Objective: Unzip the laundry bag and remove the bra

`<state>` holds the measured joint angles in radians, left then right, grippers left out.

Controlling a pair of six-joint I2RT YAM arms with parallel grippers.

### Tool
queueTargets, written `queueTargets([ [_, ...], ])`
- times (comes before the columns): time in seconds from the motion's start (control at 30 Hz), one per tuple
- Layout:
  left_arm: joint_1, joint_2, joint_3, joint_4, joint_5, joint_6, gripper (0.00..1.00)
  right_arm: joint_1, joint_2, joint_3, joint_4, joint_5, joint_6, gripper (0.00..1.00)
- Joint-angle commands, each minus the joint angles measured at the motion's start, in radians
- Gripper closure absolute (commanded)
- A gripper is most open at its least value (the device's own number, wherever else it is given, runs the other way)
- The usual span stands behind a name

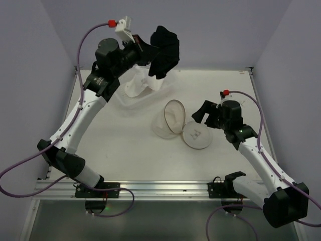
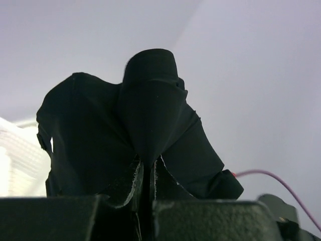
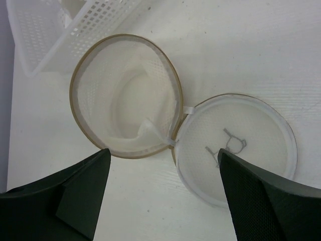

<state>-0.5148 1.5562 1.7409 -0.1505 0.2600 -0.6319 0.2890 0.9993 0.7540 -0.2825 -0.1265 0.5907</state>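
The laundry bag [image 1: 170, 120] lies unzipped mid-table, its tan-rimmed mesh drum [image 3: 125, 95] gaping and empty, the flat lid with the bra drawing [image 3: 235, 145] flipped open to its right. The black bra [image 1: 164, 50] hangs bunched in the air at the back, above the table. My left gripper [image 1: 150, 52] is shut on it; in the left wrist view the fabric [image 2: 150, 115] rises from between the pinched fingers of the left gripper [image 2: 145, 201]. My right gripper [image 1: 203, 114] hovers open just right of the bag, and nothing lies between the wide fingers of the right gripper [image 3: 165, 165].
A white plastic basket [image 1: 140, 83] stands at the back behind the bag, partly below the hanging bra, and shows as basket [image 3: 65, 25] and basket [image 2: 20, 155] in the wrist views. Purple-grey walls enclose the table on three sides.
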Motion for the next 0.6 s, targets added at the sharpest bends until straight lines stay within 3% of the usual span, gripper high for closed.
queueTargets([
  [0.0,0.081,0.020,0.078,-0.127,-0.106,0.142,1.00,0.002,-0.019,0.045,-0.012,-0.021,-0.020,0.10],
  [0.13,0.148,0.126,0.170,-0.260,-0.269,0.250,1.00,0.002,-0.019,0.038,-0.026,-0.027,-0.025,0.10],
  [0.23,0.176,0.238,0.184,-0.273,-0.349,0.342,1.00,0.002,-0.022,0.016,-0.024,-0.041,-0.020,0.10],
  [0.4,0.191,0.486,0.198,-0.216,-0.375,0.426,1.00,0.002,-0.025,-0.002,-0.024,-0.055,-0.011,0.09],
  [0.57,0.193,0.648,0.213,-0.117,-0.312,0.419,1.00,0.002,-0.030,-0.021,-0.038,-0.062,-0.005,0.09],
])
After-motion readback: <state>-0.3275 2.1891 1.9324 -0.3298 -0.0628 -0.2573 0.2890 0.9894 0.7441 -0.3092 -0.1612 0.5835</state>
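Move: The left hand holds the bra high over the table; the basket it is bound for lies about 20 cm ahead, 12 cm to its left and some 38 cm below, with a white cloth in it, about 20 cm ahead and 10 cm left. The opened bag stands nearly straight below this hand, about 42 cm down, its lid 13 cm right and 7 cm back. From the idle right hand, the basket is about 26 cm ahead, 26 cm left and 13 cm lower. Keeping the bra pinched in its shut fingers, the left hand swings quickly forward and left towards the basket, rising barely 2 cm at first, then plunges steeply into it, ending about 30 cm lower, nearly 20 cm farther forward and 10 cm farther left. On the way the wrist swings from level and forward-right to mostly forward, the fingers tipping some 35 degrees downward, with no release. ##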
